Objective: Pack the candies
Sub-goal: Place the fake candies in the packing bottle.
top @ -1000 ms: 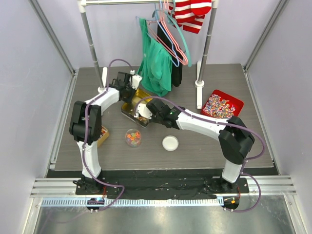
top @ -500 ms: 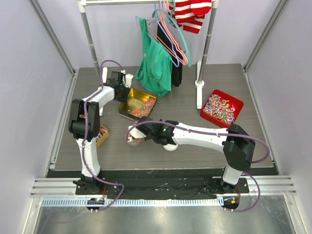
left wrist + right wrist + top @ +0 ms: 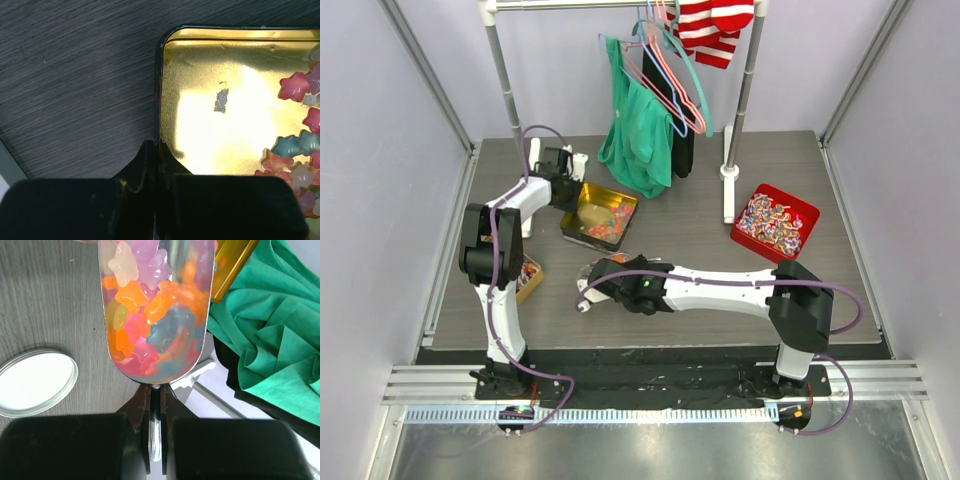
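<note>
The candies are small star-shaped gummies in orange, pink, yellow, purple and blue. A heap of them (image 3: 150, 315) fills a metal scoop, and my right gripper (image 3: 155, 389) is shut on the scoop's thin handle (image 3: 155, 450). In the top view this gripper (image 3: 603, 285) hovers over the middle of the table. More candies (image 3: 297, 150) lie in the large gold tin (image 3: 225, 100). My left gripper (image 3: 156, 145) is shut on the tin's left wall, one finger inside and one outside. In the top view the gold tin (image 3: 582, 214) sits in front of the green shirt, with the left gripper (image 3: 568, 192) at its left edge.
A white round lid (image 3: 35, 382) lies on the table left of the scoop. A red tray of wrapped candies (image 3: 775, 218) stands at the right, and a small gold tin (image 3: 528, 275) by the left arm. A green shirt (image 3: 640, 140) hangs from the clothes rack behind.
My right arm has swung from the gold tin toward the near left with the loaded scoop, and now covers the spot where the small jar and lid showed. The left gripper stays on the tin.
</note>
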You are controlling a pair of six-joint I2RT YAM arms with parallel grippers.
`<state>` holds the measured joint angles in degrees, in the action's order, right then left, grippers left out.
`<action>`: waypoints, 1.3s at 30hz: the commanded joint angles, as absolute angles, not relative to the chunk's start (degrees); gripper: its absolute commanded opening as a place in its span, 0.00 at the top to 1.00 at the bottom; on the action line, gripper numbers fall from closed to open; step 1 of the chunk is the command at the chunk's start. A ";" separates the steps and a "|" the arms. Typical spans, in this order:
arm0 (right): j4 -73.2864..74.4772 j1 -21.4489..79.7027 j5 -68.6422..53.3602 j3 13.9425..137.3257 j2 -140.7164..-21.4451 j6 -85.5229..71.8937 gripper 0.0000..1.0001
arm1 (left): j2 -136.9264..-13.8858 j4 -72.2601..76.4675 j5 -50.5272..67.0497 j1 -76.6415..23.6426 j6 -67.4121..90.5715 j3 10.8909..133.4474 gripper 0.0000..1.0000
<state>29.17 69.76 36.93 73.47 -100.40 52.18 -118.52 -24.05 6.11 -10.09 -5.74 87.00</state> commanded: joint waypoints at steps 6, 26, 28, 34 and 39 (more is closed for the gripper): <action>28.48 72.24 42.27 73.56 -101.60 56.07 0.99 | -116.46 -22.68 5.01 -9.41 -3.69 85.08 1.00; 24.79 73.74 47.72 71.63 -103.71 61.69 0.99 | -114.70 -20.57 7.29 -7.82 -0.88 82.53 0.64; 24.17 73.83 48.25 71.46 -103.89 62.31 0.99 | -114.35 -20.39 7.91 -7.73 -0.79 82.35 0.57; 21.80 73.74 49.83 71.46 -104.68 64.60 0.99 | -113.29 -20.30 9.23 -7.65 -0.53 82.09 0.50; 19.69 73.74 50.97 71.19 -104.85 66.44 0.99 | -112.68 -20.30 9.75 -7.65 -0.26 81.91 0.47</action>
<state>22.09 73.45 47.83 71.55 -104.57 63.35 -116.60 -20.84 7.99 -7.94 -1.10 82.04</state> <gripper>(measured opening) 0.083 0.527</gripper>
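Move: The right hand holds the loaded scoop, its bowl to the hand's left. The bottle's middle lies about 9 cm left, 4 cm back and 9 cm below; the lid is about 9 cm back and 9 cm right, 14 cm down, and the gold tray 9 cm ahead, 8 cm left. The left hand pinches the tray's left rim, with the tray's middle some 7 cm right, 2 cm back and 2 cm lower. The left fingers keep their pinch on the tray's left rim while sinking about 1 cm, then open to roughly half, letting go but staying astride the rim with a small drift left and back. The right hand keeps its grip on the scoop handle nearly in place, steadily tilting some 15 degrees so its left side drops and its fingers tip up, pouring towards the bottle. ##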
